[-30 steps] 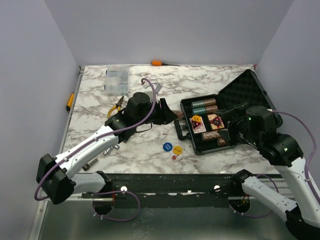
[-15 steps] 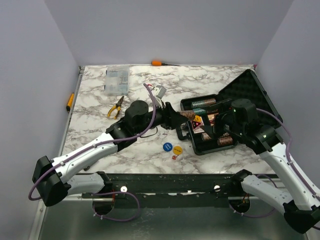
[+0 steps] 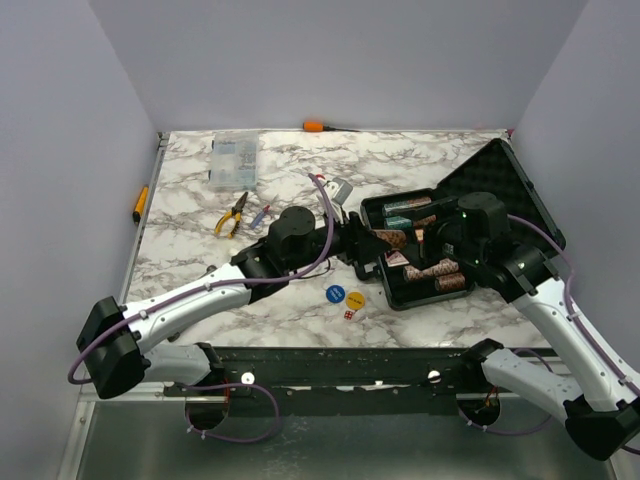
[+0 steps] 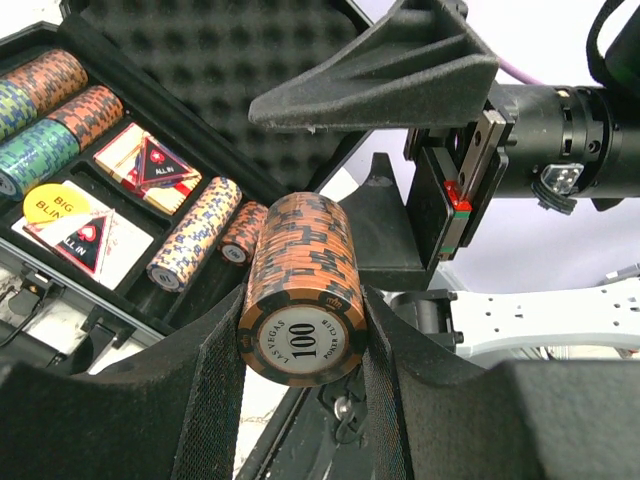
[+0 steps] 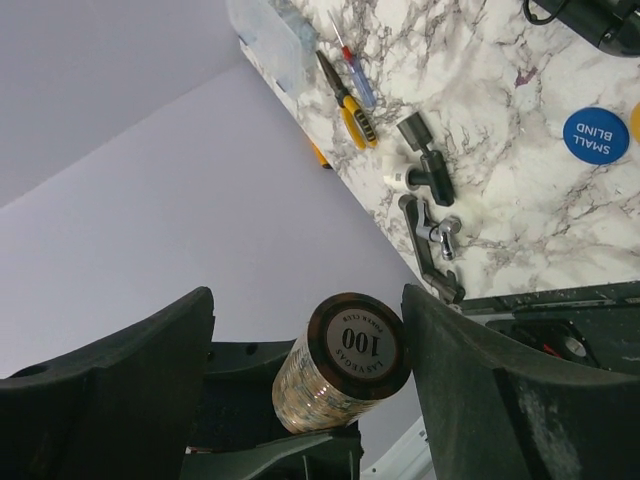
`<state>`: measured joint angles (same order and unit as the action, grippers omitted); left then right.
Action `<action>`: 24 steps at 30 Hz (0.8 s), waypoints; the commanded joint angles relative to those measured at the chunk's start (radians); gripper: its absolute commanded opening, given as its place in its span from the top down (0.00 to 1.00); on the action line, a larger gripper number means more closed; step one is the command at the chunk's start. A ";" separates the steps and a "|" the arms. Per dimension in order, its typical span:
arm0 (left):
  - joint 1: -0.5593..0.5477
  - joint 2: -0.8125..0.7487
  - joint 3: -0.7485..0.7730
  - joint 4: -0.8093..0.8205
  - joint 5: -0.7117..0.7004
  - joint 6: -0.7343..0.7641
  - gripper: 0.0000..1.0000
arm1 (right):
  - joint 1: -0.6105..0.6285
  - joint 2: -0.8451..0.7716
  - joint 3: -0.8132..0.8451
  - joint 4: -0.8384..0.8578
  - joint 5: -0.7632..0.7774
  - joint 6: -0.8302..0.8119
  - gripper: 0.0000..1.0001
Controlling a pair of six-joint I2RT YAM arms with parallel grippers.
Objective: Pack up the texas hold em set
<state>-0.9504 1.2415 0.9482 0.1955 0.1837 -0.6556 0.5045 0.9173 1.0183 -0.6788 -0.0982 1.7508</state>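
The open black case (image 3: pixel 497 178) lies at the right with chip stacks (image 4: pixel 194 236) and two card decks (image 4: pixel 142 166) in its foam tray. My left gripper (image 4: pixel 300 345) is shut on an orange-brown "100" chip stack (image 4: pixel 305 290) and holds it level over the case's left edge (image 3: pixel 364 250). My right gripper (image 5: pixel 305 325) faces it, jaws open around the stack's far end (image 5: pixel 345 362); the right finger (image 5: pixel 470 380) is close to the chips and a wide gap stays on the left. A blue disc (image 3: pixel 335 294), a yellow disc (image 3: pixel 355 298) and red dice (image 3: pixel 348 314) lie on the table.
A clear parts box (image 3: pixel 232 160) and yellow-handled pliers (image 3: pixel 232 212) sit at the back left, with a small screwdriver (image 3: pixel 262 215) beside them. An orange-handled tool (image 3: pixel 318 126) lies along the back wall. Metal fittings (image 5: pixel 430 215) lie near the front edge.
My left arm has carried the chip stack right, up to the case. My right gripper has swung left to meet it, and its jaws have narrowed around the stack's end.
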 commanded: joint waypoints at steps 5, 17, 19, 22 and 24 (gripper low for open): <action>-0.032 0.026 0.047 0.109 -0.043 0.014 1.00 | 0.005 -0.023 -0.014 0.031 -0.050 0.036 0.26; -0.068 0.058 0.069 0.111 -0.063 0.014 1.00 | 0.005 -0.005 -0.026 0.068 -0.079 0.038 0.42; -0.071 0.062 0.069 0.112 -0.066 0.014 1.00 | 0.006 -0.005 -0.029 0.071 -0.081 0.039 0.44; -0.078 0.067 0.067 0.117 -0.068 0.013 1.00 | 0.006 -0.007 -0.031 0.073 -0.082 0.041 0.44; -0.079 0.072 0.068 0.120 -0.070 0.012 1.00 | 0.006 -0.008 -0.029 0.073 -0.081 0.041 0.43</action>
<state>-0.9962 1.2949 0.9859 0.2478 0.0788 -0.6346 0.5037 0.9092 0.9859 -0.6971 -0.1211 1.7573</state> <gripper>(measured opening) 0.440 0.565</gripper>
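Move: The left hand still holds the orange 100 chip roll, whose middle is about 3 cm to its right and 1 cm ahead. From the right hand, the roll is level fore and aft, some 3 cm left and 3 cm lower. The open case's tray is centred about 5 cm right of the right hand and 17 cm below; the small blind button lies some 14 cm left, 10 cm back and 20 cm down. Keeping its pinch on the chip roll, the left hand feeds the free end in between the right hand's fingers, going about 1.5 cm right with a little rise and forward drift. The right hand sinks some 1.5 cm to meet it, easing slightly back, and its wide-open fingers narrow by nearly a third around the roll; whether they touch it yet can't be seen. ##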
